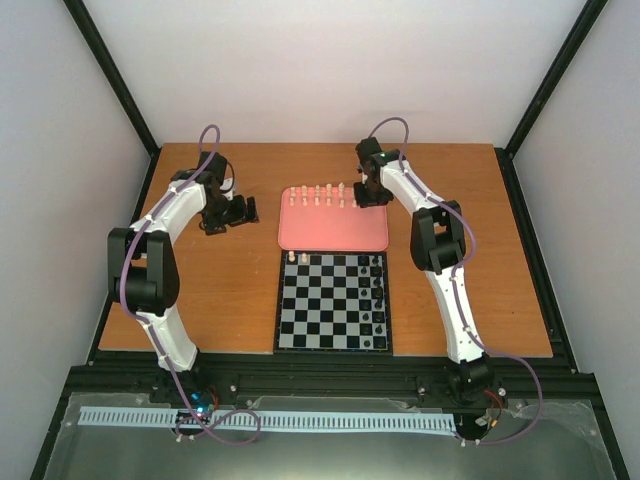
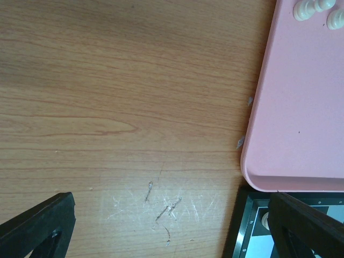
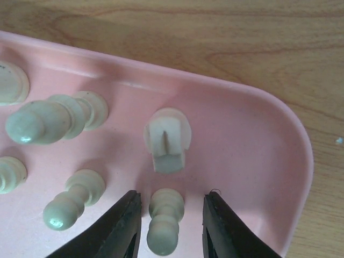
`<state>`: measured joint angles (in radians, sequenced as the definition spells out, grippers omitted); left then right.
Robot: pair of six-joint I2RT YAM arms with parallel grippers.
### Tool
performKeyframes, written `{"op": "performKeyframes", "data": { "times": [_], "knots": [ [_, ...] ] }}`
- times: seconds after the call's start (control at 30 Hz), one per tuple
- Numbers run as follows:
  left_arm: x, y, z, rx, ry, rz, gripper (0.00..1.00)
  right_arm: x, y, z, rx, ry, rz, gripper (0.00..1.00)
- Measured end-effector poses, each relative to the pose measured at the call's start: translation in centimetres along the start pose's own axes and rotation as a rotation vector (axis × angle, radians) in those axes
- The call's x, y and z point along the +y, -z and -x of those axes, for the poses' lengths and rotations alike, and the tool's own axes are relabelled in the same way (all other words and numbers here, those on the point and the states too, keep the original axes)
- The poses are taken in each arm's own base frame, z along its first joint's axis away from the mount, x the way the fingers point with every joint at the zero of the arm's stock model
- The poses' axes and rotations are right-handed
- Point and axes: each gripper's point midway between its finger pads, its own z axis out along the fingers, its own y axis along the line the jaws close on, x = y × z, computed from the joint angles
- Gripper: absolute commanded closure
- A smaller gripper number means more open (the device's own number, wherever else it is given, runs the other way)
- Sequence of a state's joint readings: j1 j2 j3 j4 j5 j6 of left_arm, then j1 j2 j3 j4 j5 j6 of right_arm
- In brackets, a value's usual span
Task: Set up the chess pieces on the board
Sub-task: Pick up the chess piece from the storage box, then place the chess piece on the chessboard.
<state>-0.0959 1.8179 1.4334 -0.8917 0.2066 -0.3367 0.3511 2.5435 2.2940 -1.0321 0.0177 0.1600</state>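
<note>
Several cream chess pieces [image 1: 318, 193] stand in a row along the far side of a pink tray [image 1: 333, 235]. Two more [image 1: 297, 257] stand on the far left corner of the board [image 1: 279, 300]. My right gripper [image 1: 362, 200] is down in the tray's far right corner. In the right wrist view its fingers [image 3: 172, 196] are open on either side of an upright cream pawn [image 3: 164, 223], with a small gap on each side. A notched cream piece [image 3: 167, 141] stands just beyond. My left gripper [image 1: 250, 210] hovers open over bare wood [image 2: 171, 201], left of the tray [image 2: 301, 107].
Black pieces [image 1: 377, 290] line the board's right column. Other cream pieces [image 3: 45, 119] [image 3: 70, 204] stand close to the left of my right fingers. The tray's raised rim [image 3: 301, 161] curves close on their right. The board's corner [image 2: 244, 226] shows by my left gripper's right finger.
</note>
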Motion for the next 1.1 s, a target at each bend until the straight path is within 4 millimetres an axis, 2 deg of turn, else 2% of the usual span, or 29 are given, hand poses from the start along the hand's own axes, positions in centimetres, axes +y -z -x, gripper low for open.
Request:
{"op": "performKeyframes", "data": {
  "times": [0.2, 0.47, 0.67, 0.77, 0.83, 0.93, 1.03, 1.1],
  "knots": [
    [0.0, -0.1, 0.0, 0.002, 0.000, 0.001, 0.00, 0.1, 0.0, 0.0, 0.000, 0.005, 0.007, 0.73],
    [0.0, -0.1, 0.0, 0.003, 0.001, 0.001, 0.00, 0.1, 0.1, 0.0, 0.002, 0.012, 0.006, 0.91],
    [0.0, -0.1, 0.0, 0.003, 0.001, -0.001, 0.00, 0.0, 0.2, 0.0, 0.002, 0.015, 0.003, 0.94],
    [0.0, -0.1, 0.0, 0.004, 0.001, -0.003, 0.00, 0.2, 0.9, -0.3, 0.009, 0.019, 0.004, 0.94],
    [-0.1, -0.1, 0.0, 0.004, 0.001, -0.004, 0.00, 0.5, 2.2, -0.7, 0.008, 0.026, 0.005, 0.94],
    [-0.1, -0.1, 0.0, 0.004, 0.000, -0.005, 0.00, 2.0, 5.9, -1.8, -0.015, 0.055, 0.015, 0.94],
    [-0.1, -0.1, 0.0, 0.004, 0.000, -0.007, 0.00, 5.6, 10.8, -3.7, -0.062, 0.115, 0.051, 0.94],
    [-0.1, 0.0, 0.0, 0.002, 0.000, -0.008, 0.00, 9.1, 13.8, -5.8, -0.096, 0.173, 0.097, 0.94]
  ]
}}
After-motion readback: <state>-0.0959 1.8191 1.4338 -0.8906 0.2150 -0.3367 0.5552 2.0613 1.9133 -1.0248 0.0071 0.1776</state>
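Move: The pawn to pick stands right between the right gripper's half-open pads, its middle about 1 cm below them. The knight stands some 4 cm straight ahead of this pawn; a second pawn some 4 cm to its left and level with it; a bishop about 4 cm ahead and 4 cm left. The pawn already on the board is roughly 17 cm back and 19 cm left of the right gripper. From the left gripper, the pawn to pick lies about 12 cm ahead, 39 cm right and 9 cm below. Hold the right gripper in place and close its fingers until they pinch the pawn. Then lift it, slowly at first and then fast, about 12 cm up while drawing back some 11 cm and swinging left about 7 cm, over the pink tray towards the chessboard's far-left corner, turning the wrist some 10 degrees counter-clockwise and keeping the pinch. ##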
